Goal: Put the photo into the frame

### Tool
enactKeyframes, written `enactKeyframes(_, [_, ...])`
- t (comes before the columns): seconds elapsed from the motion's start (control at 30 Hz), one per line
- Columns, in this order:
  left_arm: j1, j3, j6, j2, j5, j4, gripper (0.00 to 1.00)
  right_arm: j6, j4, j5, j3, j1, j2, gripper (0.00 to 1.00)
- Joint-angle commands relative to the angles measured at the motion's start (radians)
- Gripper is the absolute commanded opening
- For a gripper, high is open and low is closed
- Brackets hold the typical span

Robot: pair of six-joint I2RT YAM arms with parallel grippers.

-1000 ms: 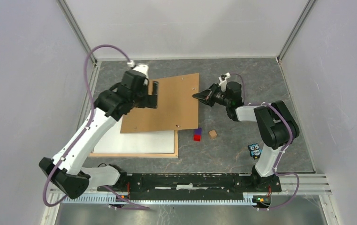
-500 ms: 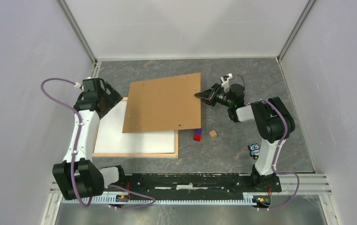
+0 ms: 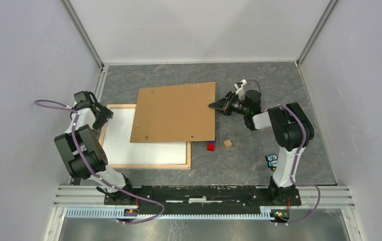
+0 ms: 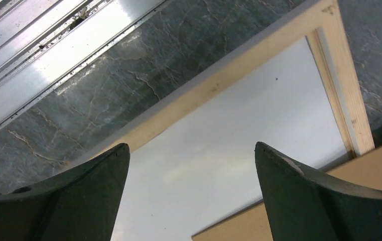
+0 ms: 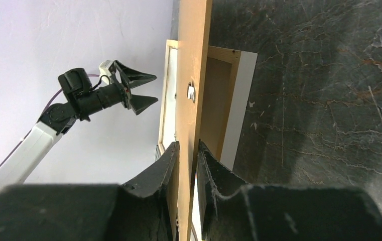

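Observation:
The frame (image 3: 143, 165), thin light wood, lies flat at the left. The photo (image 3: 143, 145) lies in it white side up, its print hidden. A brown backing board (image 3: 176, 113) lies slanted over their far right part. My right gripper (image 3: 212, 105) straddles the board's right edge. In the right wrist view, its fingers (image 5: 187, 145) stand either side of the board (image 5: 194, 50) with a thin gap, open a little. My left gripper (image 3: 103, 116) hangs wide open and holding nothing over the frame's far left corner (image 4: 229, 75) and the photo (image 4: 259, 110).
A red and blue block (image 3: 211, 146) and a small wooden cube (image 3: 227, 143) lie just right of the frame. An owl figure (image 3: 272, 161) stands by the right arm's base. An aluminium rail (image 4: 53, 55) and the left wall are close to the left gripper.
My left arm has swung from the board's left edge back to the far left. The right jaws have eased apart on the board's edge. The board has shifted slightly.

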Motion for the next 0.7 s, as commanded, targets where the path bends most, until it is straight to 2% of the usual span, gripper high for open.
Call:
enactKeyframes(0.0, [0.056, 0.080, 0.105, 0.069, 0.078, 0.063, 1.00, -0.043, 0.038, -0.043, 0.042, -0.001, 0.009, 0.24])
enactKeyframes(0.17, [0.071, 0.062, 0.121, 0.134, 0.114, 0.091, 1.00, -0.029, 0.058, -0.052, 0.041, 0.001, 0.017, 0.25])
enactKeyframes(0.37, [0.074, 0.056, 0.074, 0.192, 0.231, 0.065, 0.98, -0.036, 0.059, -0.049, 0.039, 0.002, 0.022, 0.40])
enactKeyframes(0.53, [0.076, 0.007, 0.032, 0.165, 0.273, 0.075, 0.95, -0.026, 0.084, -0.046, 0.031, 0.022, 0.026, 0.53])
enactKeyframes(0.67, [0.074, -0.047, -0.017, 0.130, 0.325, 0.102, 0.95, 0.012, 0.126, -0.022, 0.020, 0.043, 0.025, 0.55])
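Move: The frame's left rail has its middle about 7 cm back, 2 cm left and 5 cm below the left hand; the backing board's middle lies some 30 cm right and 4 cm ahead of that hand. The right hand holds the backing board, whose middle is roughly 17 cm left and 2 cm back. From the right hand, the frame's middle is about 31 cm left, 13 cm back, 9 cm below, and the red-purple blocks 16 cm back, 1 cm left, also 9 cm below. Left hand sinks some 4 cm over the frame's left rail; right hand opens its fingers around the backing board. ##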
